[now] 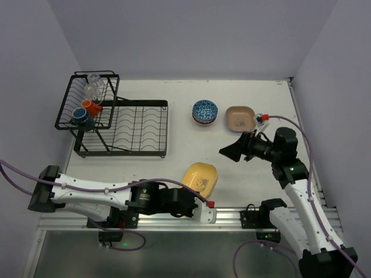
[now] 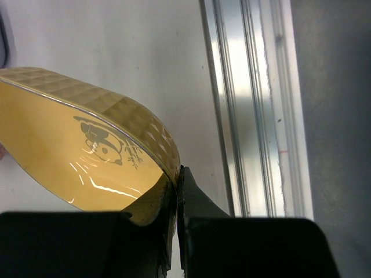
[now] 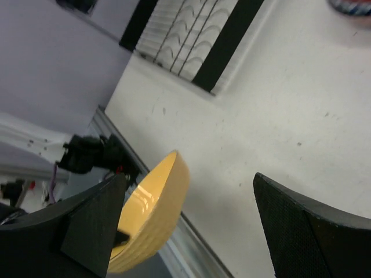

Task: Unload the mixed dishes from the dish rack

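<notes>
My left gripper (image 1: 190,191) (image 2: 177,180) is shut on the rim of the yellow plate (image 1: 200,177) (image 2: 69,150) and holds it tilted above the table's near edge. My right gripper (image 1: 233,152) (image 3: 189,179) is open, facing left toward that plate (image 3: 145,214), a short gap away in the top view. The dish rack (image 1: 139,124) (image 3: 191,29) stands at the left. Its raised basket (image 1: 66,110) holds a clear glass (image 1: 93,88), an orange mug (image 1: 90,107) and a dark mug (image 1: 82,118). Its flat slotted tray is bare.
A blue-white patterned bowl (image 1: 204,111) sits on the table right of the rack, on top of another bowl. A tan plate (image 1: 240,117) lies just right of it. The aluminium rail (image 1: 232,215) (image 2: 255,116) runs along the near edge under the yellow plate.
</notes>
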Available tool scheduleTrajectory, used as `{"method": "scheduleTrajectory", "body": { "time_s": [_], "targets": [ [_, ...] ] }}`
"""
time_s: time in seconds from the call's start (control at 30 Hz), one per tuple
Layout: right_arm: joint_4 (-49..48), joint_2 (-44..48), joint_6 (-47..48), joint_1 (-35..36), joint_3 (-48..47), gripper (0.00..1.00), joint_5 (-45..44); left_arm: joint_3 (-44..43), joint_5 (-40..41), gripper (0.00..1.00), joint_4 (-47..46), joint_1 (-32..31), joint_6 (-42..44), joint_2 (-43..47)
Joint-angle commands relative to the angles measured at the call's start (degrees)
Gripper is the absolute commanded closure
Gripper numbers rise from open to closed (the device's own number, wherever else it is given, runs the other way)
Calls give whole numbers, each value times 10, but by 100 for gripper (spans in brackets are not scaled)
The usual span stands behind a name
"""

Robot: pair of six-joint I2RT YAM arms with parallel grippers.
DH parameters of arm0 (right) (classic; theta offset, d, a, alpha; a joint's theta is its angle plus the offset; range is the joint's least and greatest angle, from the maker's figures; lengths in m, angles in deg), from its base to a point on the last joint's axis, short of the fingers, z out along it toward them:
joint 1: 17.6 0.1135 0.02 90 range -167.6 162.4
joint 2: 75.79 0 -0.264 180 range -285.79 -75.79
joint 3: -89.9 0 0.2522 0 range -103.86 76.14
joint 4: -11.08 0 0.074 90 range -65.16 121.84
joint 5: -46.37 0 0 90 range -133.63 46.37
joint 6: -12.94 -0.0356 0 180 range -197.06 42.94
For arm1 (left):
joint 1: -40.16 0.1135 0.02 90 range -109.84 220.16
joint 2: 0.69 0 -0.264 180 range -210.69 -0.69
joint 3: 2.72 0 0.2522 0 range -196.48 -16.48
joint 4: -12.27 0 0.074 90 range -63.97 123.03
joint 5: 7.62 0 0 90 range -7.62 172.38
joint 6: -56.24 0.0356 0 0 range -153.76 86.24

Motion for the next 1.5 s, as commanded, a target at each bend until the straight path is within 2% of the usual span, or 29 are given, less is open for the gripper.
{"method": "scheduleTrajectory", "body": {
  "time_s": [0.0,0.07,0.1,0.23,0.37,0.5,0.67,0.87,1.07,1.17,1.23,1.3,1.37,1.47],
  "targets": [
    [74,-38,69,98,-55,9,-56,-29,49,100,180,1,60,-62],
    [85,-45,72,128,-61,11,-92,-16,66,100,195,1,79,-76],
    [97,-44,77,139,-62,11,-139,-5,79,100,199,1,85,-85],
    [143,-65,92,216,-82,12,-249,-7,68,100,200,-6,104,-98],
    [182,-139,116,311,-106,16,-284,-31,61,100,219,-16,128,-96],
    [181,-172,123,355,-120,18,-299,-57,23,100,234,-26,141,-93],
    [198,-226,142,391,-155,21,-319,-65,16,100,251,-38,142,-98],
    [206,-290,162,420,-178,43,-315,-71,23,100,257,-46,138,-102],
    [219,-337,170,436,-182,51,-304,-71,40,100,261,-47,137,-99],
    [215,-356,171,439,-182,63,-296,-70,41,100,259,-47,136,-99],
    [214,-359,170,441,-184,66,-295,-67,43,100,257,-47,136,-99],
    [213,-366,168,441,-188,79,-296,-64,47,100,252,-47,135,-98],
    [212,-369,162,441,-193,100,-303,-59,51,100,246,-46,134,-99],
    [203,-357,151,441,-189,100,-336,-55,95,98,232,-46,101,-111]
  ]
}}
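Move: The left hand grips the near rim of the yellow plate, whose middle lies some 7 cm ahead of that hand; the open right gripper waits about 18 cm ahead, 10 cm right of and 8 cm above the left hand. From the right hand the plate's middle is about 9 cm back, 12 cm left and 10 cm lower. The stacked bowls stand about 27 cm ahead and 6 cm left of it, the brown plate about 26 cm ahead and 13 cm right, both some 20 cm lower. Both hands bring the yellow plate into a handover: the left keeps its pinch on the near rim, quickly moves it some 6 cm left and about as far down while tipping its fingers some 30 degrees more steeply downward, then holds nearly still. The right hand sinks about 13 cm, swinging about 10 cm left and 7 cm back towards the plate as its fingers tip downward and its wrist turns counter-clockwise, then shuts its nearly wide-open fingers over the far right rim to pinch it. ##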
